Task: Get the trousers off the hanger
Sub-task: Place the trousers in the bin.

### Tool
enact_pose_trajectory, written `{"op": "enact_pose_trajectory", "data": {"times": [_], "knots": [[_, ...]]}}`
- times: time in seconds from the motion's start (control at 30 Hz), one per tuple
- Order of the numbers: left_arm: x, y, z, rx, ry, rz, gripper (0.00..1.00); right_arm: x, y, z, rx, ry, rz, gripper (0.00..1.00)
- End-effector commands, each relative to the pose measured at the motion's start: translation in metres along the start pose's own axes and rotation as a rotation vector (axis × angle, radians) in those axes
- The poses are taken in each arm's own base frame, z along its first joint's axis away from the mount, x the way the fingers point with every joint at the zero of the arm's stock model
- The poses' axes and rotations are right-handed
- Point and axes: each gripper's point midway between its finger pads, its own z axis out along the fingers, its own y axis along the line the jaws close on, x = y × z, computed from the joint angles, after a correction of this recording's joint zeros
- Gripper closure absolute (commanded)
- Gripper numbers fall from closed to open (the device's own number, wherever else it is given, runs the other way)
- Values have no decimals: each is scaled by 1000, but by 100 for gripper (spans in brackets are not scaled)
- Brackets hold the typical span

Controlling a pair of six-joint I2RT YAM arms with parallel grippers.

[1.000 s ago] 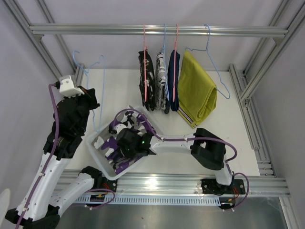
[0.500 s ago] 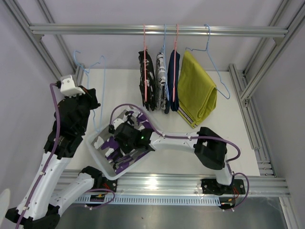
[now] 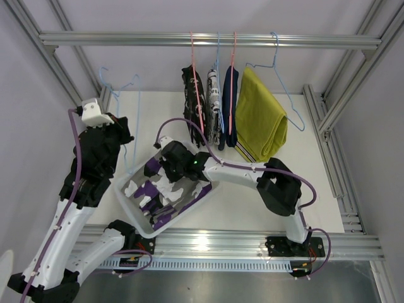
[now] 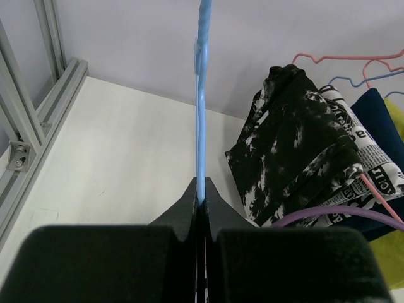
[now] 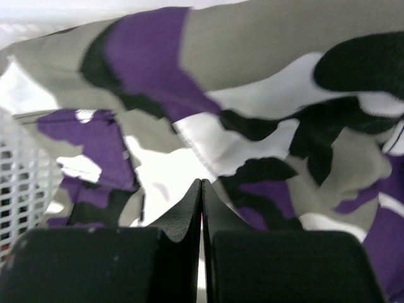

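The purple-grey-white camouflage trousers (image 3: 158,192) (image 5: 265,76) lie crumpled in a white basket (image 3: 129,208). My right gripper (image 3: 165,165) (image 5: 201,183) hovers just above them at the basket's far side, shut with nothing between its fingers. My left gripper (image 3: 126,136) (image 4: 201,196) is shut on the wire of an empty blue hanger (image 3: 135,107) (image 4: 201,95) that stands upright. On the rail hang black-and-white splotched trousers (image 3: 192,107) (image 4: 290,151), white printed trousers (image 3: 213,107) (image 4: 369,158), navy trousers (image 3: 230,107) and mustard yellow trousers (image 3: 259,120).
An aluminium rail (image 3: 208,40) crosses the back and carries pink and blue hangers. Frame posts (image 3: 328,113) line both sides of the white table. The basket's mesh wall (image 5: 25,183) is at the left of the right wrist view. A purple cable (image 4: 341,211) arcs near the hanging clothes.
My right gripper has risen a little over the basket and moved back toward the rail, leaving the camouflage trousers lying there. The left arm and blue hanger have stayed put.
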Motion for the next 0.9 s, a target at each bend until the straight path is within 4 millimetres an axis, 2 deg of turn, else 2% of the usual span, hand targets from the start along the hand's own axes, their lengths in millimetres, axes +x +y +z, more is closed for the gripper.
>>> {"op": "enact_pose_trajectory", "data": {"times": [0.0, 0.07, 0.13, 0.23, 0.27, 0.5, 0.6, 0.67, 0.7, 0.77, 0.8, 0.87], "knots": [[-9, -5, 2, 26, -35, -18, 99, 4, 0, 19, -34, 6, -1, 100], [-8, -5, 3, 24, -33, -14, 99, 15, -4, 25, -25, 28, 4, 100], [-8, -5, 3, 21, -34, -9, 99, 18, -4, 24, -26, 29, 3, 100], [-10, -3, 4, 14, -36, 29, 99, 17, 2, 9, -39, 20, -24, 100], [-11, -2, 4, 9, -36, 36, 99, 16, 7, 3, -43, 11, -41, 100], [-23, 6, -1, -20, -58, 109, 100, -3, 9, -68, -15, -96, -65, 100], [-24, 7, -2, -29, -38, 134, 99, -5, 6, -87, 14, -121, -76, 97], [-19, 4, -1, -23, 3, 163, 99, -11, 3, -106, 19, -158, -74, 91], [-26, -2, -1, 0, 6, 164, 99, -17, 4, -119, 9, -188, -74, 88], [-18, -9, -2, 36, 55, 186, 99, -16, 0, -127, 16, -201, -77, 83], [-24, -14, -5, 62, 53, 184, 99, -16, -2, -132, 22, -208, -79, 81], [-15, -21, -4, 100, 103, 199, 99, -20, -5, -146, 21, -239, -76, 75]]}}
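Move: The camouflage trousers already lie spread in the white bin right under the closed right fingers, their middle about 3 cm back, 2 cm left and some 5 cm below; the bin's middle is about 3 cm back, 1 cm left and 6 cm down. Still on the rail, the black floral trousers hang some 16 cm ahead, 9 cm to the right and 18 cm higher. From the left hand, the camouflage trousers are about 7 cm back, 9 cm right and 32 cm below. With its fingers still shut, the right hand first dips about 3 cm towards the camouflage trousers at the bin's far right part, though whether the tips touch cloth can't be made out. It then turns back and climbs quickly, some 13 cm from that low point, while swinging about 7 cm to the right and 4 cm back, away from the trousers, tilting up by some 10 degrees as the empty fingers open to about a quarter. ##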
